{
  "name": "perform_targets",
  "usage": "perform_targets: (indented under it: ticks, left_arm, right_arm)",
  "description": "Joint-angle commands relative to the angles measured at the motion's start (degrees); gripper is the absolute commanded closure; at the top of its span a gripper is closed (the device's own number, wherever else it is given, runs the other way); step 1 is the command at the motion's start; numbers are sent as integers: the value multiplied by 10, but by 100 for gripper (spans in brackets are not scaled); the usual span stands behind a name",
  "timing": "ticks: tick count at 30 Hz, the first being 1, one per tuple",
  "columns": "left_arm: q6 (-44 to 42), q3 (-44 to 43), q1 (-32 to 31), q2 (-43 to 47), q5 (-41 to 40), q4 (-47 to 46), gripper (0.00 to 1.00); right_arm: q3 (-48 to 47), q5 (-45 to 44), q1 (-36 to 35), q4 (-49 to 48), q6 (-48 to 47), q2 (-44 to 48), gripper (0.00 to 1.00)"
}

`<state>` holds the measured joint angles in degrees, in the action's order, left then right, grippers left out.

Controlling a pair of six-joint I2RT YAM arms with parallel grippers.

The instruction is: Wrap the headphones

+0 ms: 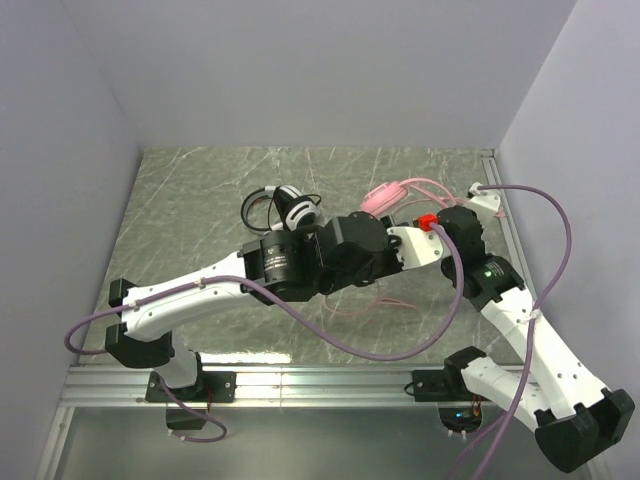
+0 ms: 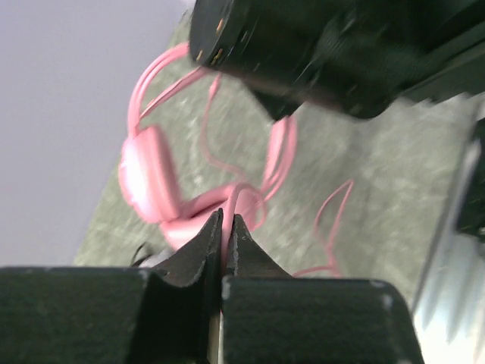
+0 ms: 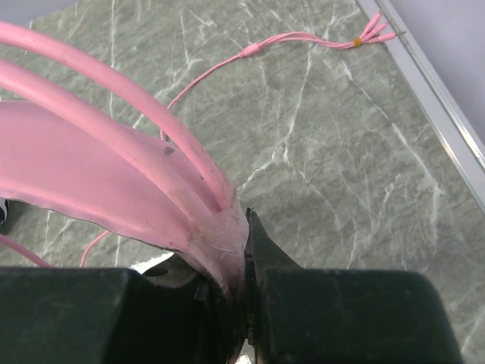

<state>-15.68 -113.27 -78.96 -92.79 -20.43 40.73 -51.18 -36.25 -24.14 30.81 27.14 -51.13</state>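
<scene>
The pink headphones [image 1: 383, 196] hang lifted over the middle right of the table. My right gripper [image 3: 241, 216] is shut on their headband [image 3: 114, 182]. In the left wrist view one pink ear cup [image 2: 148, 182] dangles below the right gripper's black body. My left gripper [image 2: 227, 218] is shut on the thin pink cable [image 2: 236, 199] close under the headset. More of that cable trails in loops on the table [image 1: 370, 300], and its plug end [image 3: 371, 34] lies near the right rail. The black and white headphones [image 1: 288, 205] lie on the table, far centre.
A metal rail [image 1: 505, 230] runs along the table's right edge, with walls on the left, back and right. My left arm crosses over the middle of the marble tabletop [image 1: 200, 200]; my right arm stays along the right side. Purple hoses [image 1: 350, 345] hang from the arms.
</scene>
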Motion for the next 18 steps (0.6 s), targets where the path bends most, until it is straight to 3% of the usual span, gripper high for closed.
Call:
perform_targets:
  ticks: [1,10,14,18]
  left_arm:
    - [-31,-2,-4,2,-96,30,100]
    - [-109,38,-28,-5,-292,1,100]
    - [-116,71,-28,31,-245,-26,100]
    - [-175,131,-27,82,-198,-115,99]
  right_arm:
    - [-12,12,-4,-65,14,3,100]
    - [-13,41,-4,-70,8,-1,100]
    - [-9,70,-4,-81,-8,13,100]
    - [-6,120,-5,-88,-29,27,100]
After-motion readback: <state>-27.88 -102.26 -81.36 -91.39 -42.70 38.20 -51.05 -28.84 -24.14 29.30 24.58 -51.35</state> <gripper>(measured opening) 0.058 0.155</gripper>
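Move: The left fingers hold the pink cable. The pink headphones it is being wrapped on lie about 13 cm ahead of that hand, 5 cm to its right and 17 cm below. A slack cable loop lies on the table roughly 40 cm below, 1 cm ahead and 2 cm left; the white headphones lie some 23 cm ahead, 20 cm left and 38 cm below. From the right hand, gripping the headband, the pink headphones' middle is 8 cm left, 3 cm ahead, about level. Still pinching the pink cable, the left hand carries it left, forward and down, nearly 7 cm in all, closing on the pink headphones while the wrist turns some 25 degrees and swings the fingertips counter-clockwise towards forward. The right hand keeps its grip on the headband and eases about 2 cm left, turning slightly counter-clockwise. ##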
